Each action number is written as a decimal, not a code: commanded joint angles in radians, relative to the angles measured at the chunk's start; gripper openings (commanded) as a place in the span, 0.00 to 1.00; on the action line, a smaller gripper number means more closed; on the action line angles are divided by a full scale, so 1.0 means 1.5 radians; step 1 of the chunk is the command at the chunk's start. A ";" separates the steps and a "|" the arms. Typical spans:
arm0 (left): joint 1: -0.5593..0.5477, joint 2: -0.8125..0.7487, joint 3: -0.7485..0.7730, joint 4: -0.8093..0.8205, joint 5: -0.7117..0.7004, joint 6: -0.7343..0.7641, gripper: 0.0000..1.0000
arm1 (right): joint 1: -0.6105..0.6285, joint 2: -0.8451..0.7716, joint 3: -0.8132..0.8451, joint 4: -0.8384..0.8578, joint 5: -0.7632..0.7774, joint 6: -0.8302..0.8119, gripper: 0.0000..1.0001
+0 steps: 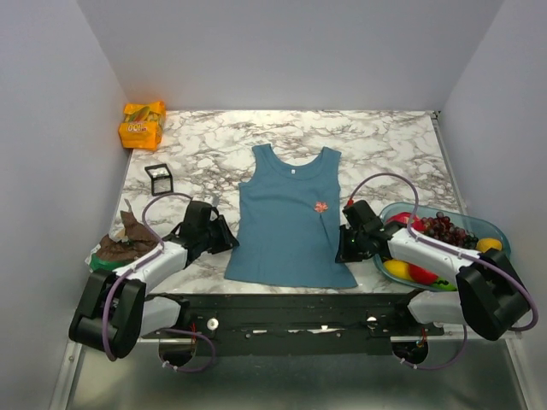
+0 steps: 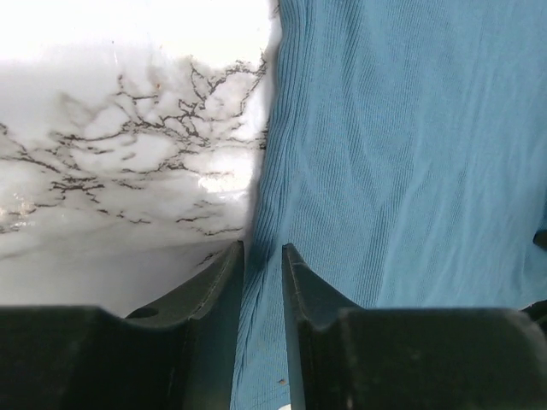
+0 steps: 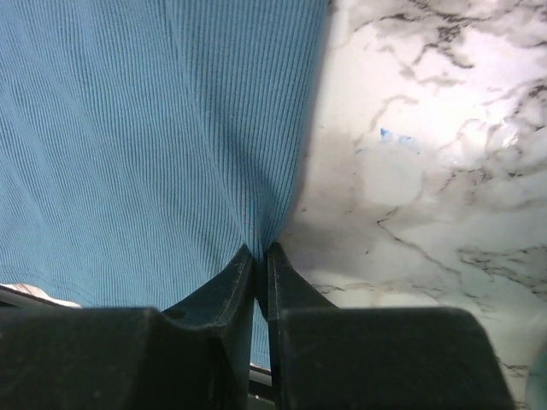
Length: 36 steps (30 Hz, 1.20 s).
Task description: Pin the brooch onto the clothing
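The teal-blue clothing (image 1: 286, 222) lies flat on the marble table, neck toward the back. The small red-orange brooch (image 1: 320, 207) sits on its right chest area. My left gripper (image 1: 232, 243) is low at the clothing's left hem edge. In the left wrist view the left gripper (image 2: 262, 248) has a narrow gap between its fingers, which straddle the edge of the clothing (image 2: 410, 154). My right gripper (image 1: 340, 249) is at the right hem edge. In the right wrist view the right gripper (image 3: 261, 248) is pinched shut on a puckered fold of the clothing (image 3: 145, 128).
An orange snack packet (image 1: 142, 124) lies at the back left, a small black-framed clear box (image 1: 158, 177) in front of it. A brown crumpled item (image 1: 124, 243) sits at the left. A teal bowl (image 1: 494, 229) with grapes (image 1: 444, 227) and other fruit stands at the right.
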 commanded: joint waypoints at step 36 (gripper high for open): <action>0.248 -0.046 0.312 -0.213 0.113 0.132 0.99 | -0.311 -0.061 0.195 -0.023 -0.194 -0.106 1.00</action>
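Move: Both hands already pinch the clothing's side edges, low down near the tabletop. The table's front edge, towards which they pull, lies about 11 cm straight back of the left hand and 8 cm back of the right. The brooch sits some 12 cm ahead and 4 cm left of the right hand, and about 10 cm ahead and 20 cm right of the left hand. From the right hand, the fruit basket's middle is roughly 23 cm to the right and 1 cm ahead. Still pinching the clothing's two side edges, both hands drag the cloth level along the table back towards its front edge, the left by 3.5 cm and the right by about 2.5 cm, their grip hardly changing. Then both open wide, let go of the edges and rise, at first nearly straight up and then quickly forward as well, ending some 11 to 13 cm higher with the fingers tipping up about 15 degrees, the left hand also swinging 5 cm outward to its left and the right hand slightly to its right. ##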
